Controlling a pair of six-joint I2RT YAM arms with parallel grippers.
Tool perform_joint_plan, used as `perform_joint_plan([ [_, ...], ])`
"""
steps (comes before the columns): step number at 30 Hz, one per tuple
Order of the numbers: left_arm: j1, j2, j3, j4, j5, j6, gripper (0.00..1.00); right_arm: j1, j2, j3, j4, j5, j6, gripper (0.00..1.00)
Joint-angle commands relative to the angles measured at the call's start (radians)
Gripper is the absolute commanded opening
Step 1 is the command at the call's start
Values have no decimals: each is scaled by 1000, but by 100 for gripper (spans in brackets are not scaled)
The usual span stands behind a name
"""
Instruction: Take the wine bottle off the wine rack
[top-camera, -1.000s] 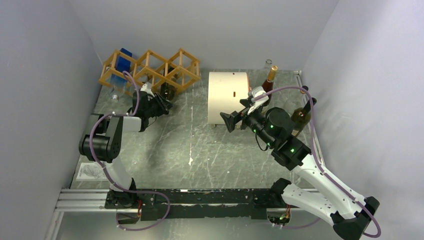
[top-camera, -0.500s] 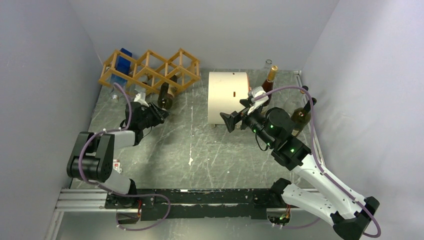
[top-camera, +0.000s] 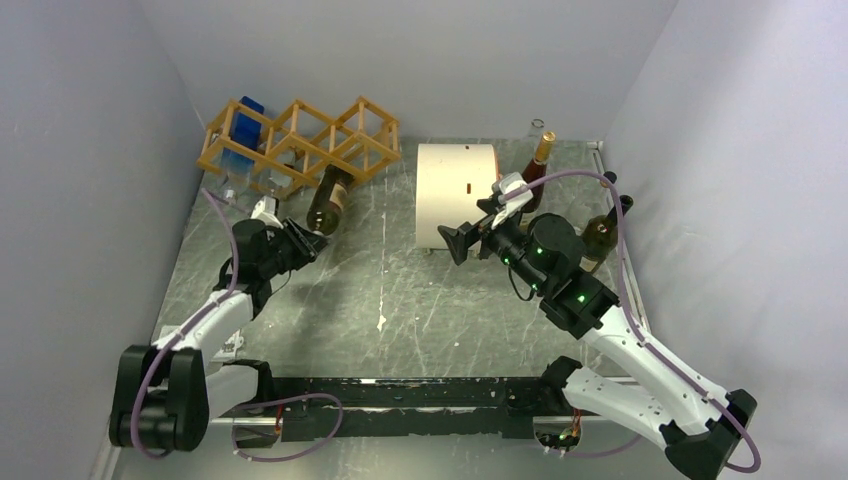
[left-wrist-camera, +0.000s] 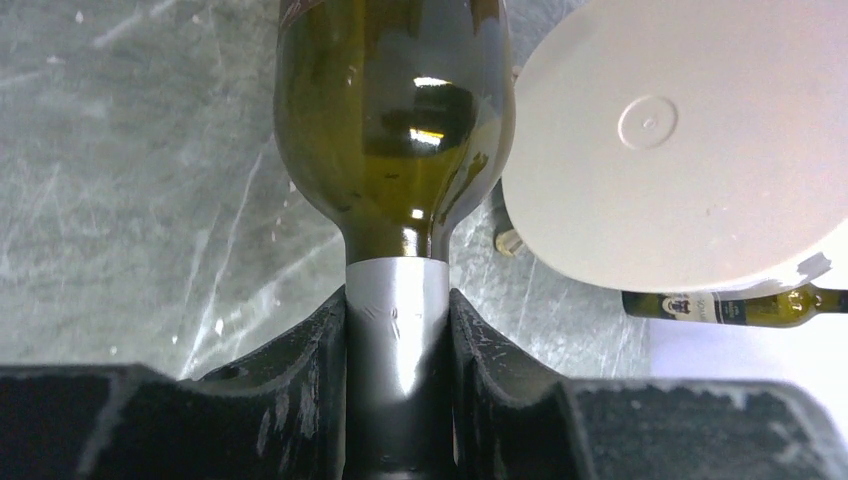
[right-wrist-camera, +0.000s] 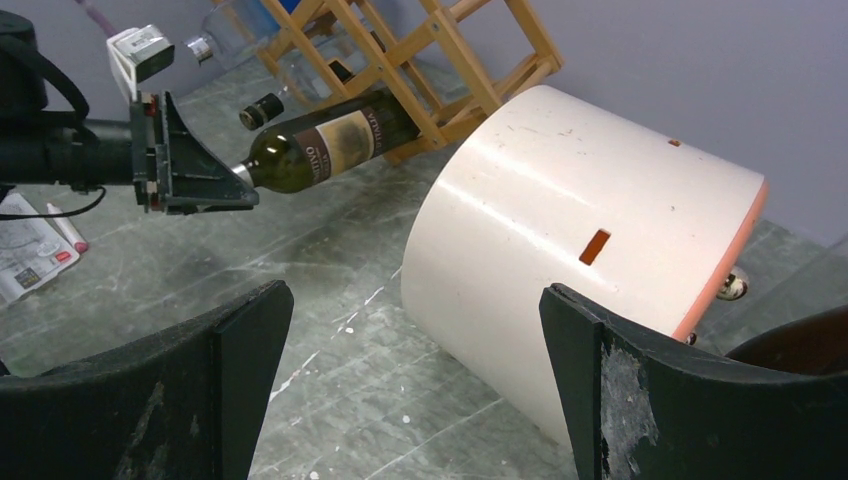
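A dark green wine bottle (top-camera: 328, 200) with a brown label lies slanted in front of the honey-brown wooden wine rack (top-camera: 300, 145). Its neck points toward the near left. My left gripper (top-camera: 305, 240) is shut on the silver foil neck (left-wrist-camera: 397, 330), a finger pressing on each side. In the right wrist view the bottle (right-wrist-camera: 330, 145) hangs above the table, its base end still at the rack's (right-wrist-camera: 420, 50) lower front bars. My right gripper (top-camera: 458, 243) hovers open beside the cream drum, nothing between its fingers (right-wrist-camera: 245, 340).
A cream cylindrical drum (top-camera: 455, 195) lies on its side mid-table. Two more bottles (top-camera: 540, 155) (top-camera: 603, 232) stand at the back right. A clear and blue bottle (top-camera: 247, 120) sits in the rack's left cell. Printed paper (top-camera: 185, 343) lies at the near left.
My left arm has drawn back toward the near left, pulling the bottle neck-first out of the rack cell. The right arm has hardly moved.
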Motion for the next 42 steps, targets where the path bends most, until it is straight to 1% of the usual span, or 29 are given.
perform_joint_plan([
  [1, 0, -122, 11, -36, 56, -14, 7, 5, 9, 32, 26, -17, 5, 100],
  [4, 0, -174, 12, -136, 66, -42, 7, 6, 28, 51, 27, -39, 20, 100],
  [9, 0, -262, 61, -327, 81, -39, 7, 23, 72, 84, 33, -62, 36, 100],
  [15, 0, -342, 124, -532, 78, -13, 7, 98, 150, 141, 49, -74, 36, 100],
  [18, 0, -381, 147, -617, 78, 7, 7, 136, 183, 150, 57, -60, 29, 100],
  [22, 0, -407, 175, -709, 84, 45, 7, 174, 220, 209, 44, -56, 11, 100],
  [25, 0, -390, 188, -711, 89, 80, 7, 175, 198, 175, 78, 36, 62, 100],
  [27, -1, -356, 218, -683, 97, 121, 7, 176, 183, 132, 107, 149, 73, 100],
  [29, -2, -295, 316, -727, 27, 176, 7, 174, 196, 142, 85, 201, 79, 100],
  [32, -2, -179, 437, -745, 24, 255, 7, 174, 240, 199, 53, 187, 74, 100],
  [34, -2, -146, 476, -759, 24, 275, 7, 173, 247, 217, 52, 170, 80, 100],
  [38, -2, -163, 458, -727, 14, 281, 7, 173, 222, 188, 77, 164, 60, 100],
  [42, -2, -136, 504, -816, 44, 323, 7, 174, 212, 198, 48, 180, 10, 100],
])
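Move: My left hand already grips the wine bottle's silver neck; the bottle's middle lies about 10 cm ahead and 4 cm to its right, base still at the rack. The wine rack is some 20 cm ahead and 5 cm left of that hand, the white drum about 8 cm ahead and 29 cm to its right. From my open right hand the bottle is about 15 cm ahead, 28 cm left and 20 cm lower; the drum is some 13 cm ahead, 2 cm left and 22 cm lower. Keeping my grip on the neck, I draw the bottle back about 8 cm with my left hand, tipping the fingers down some 10 degrees and rising a little, then swing forward about 4 cm while lifting further and rolling my hand's left side up. My open right hand slides about 8 cm left above the drum side, then eases back 2 cm. ##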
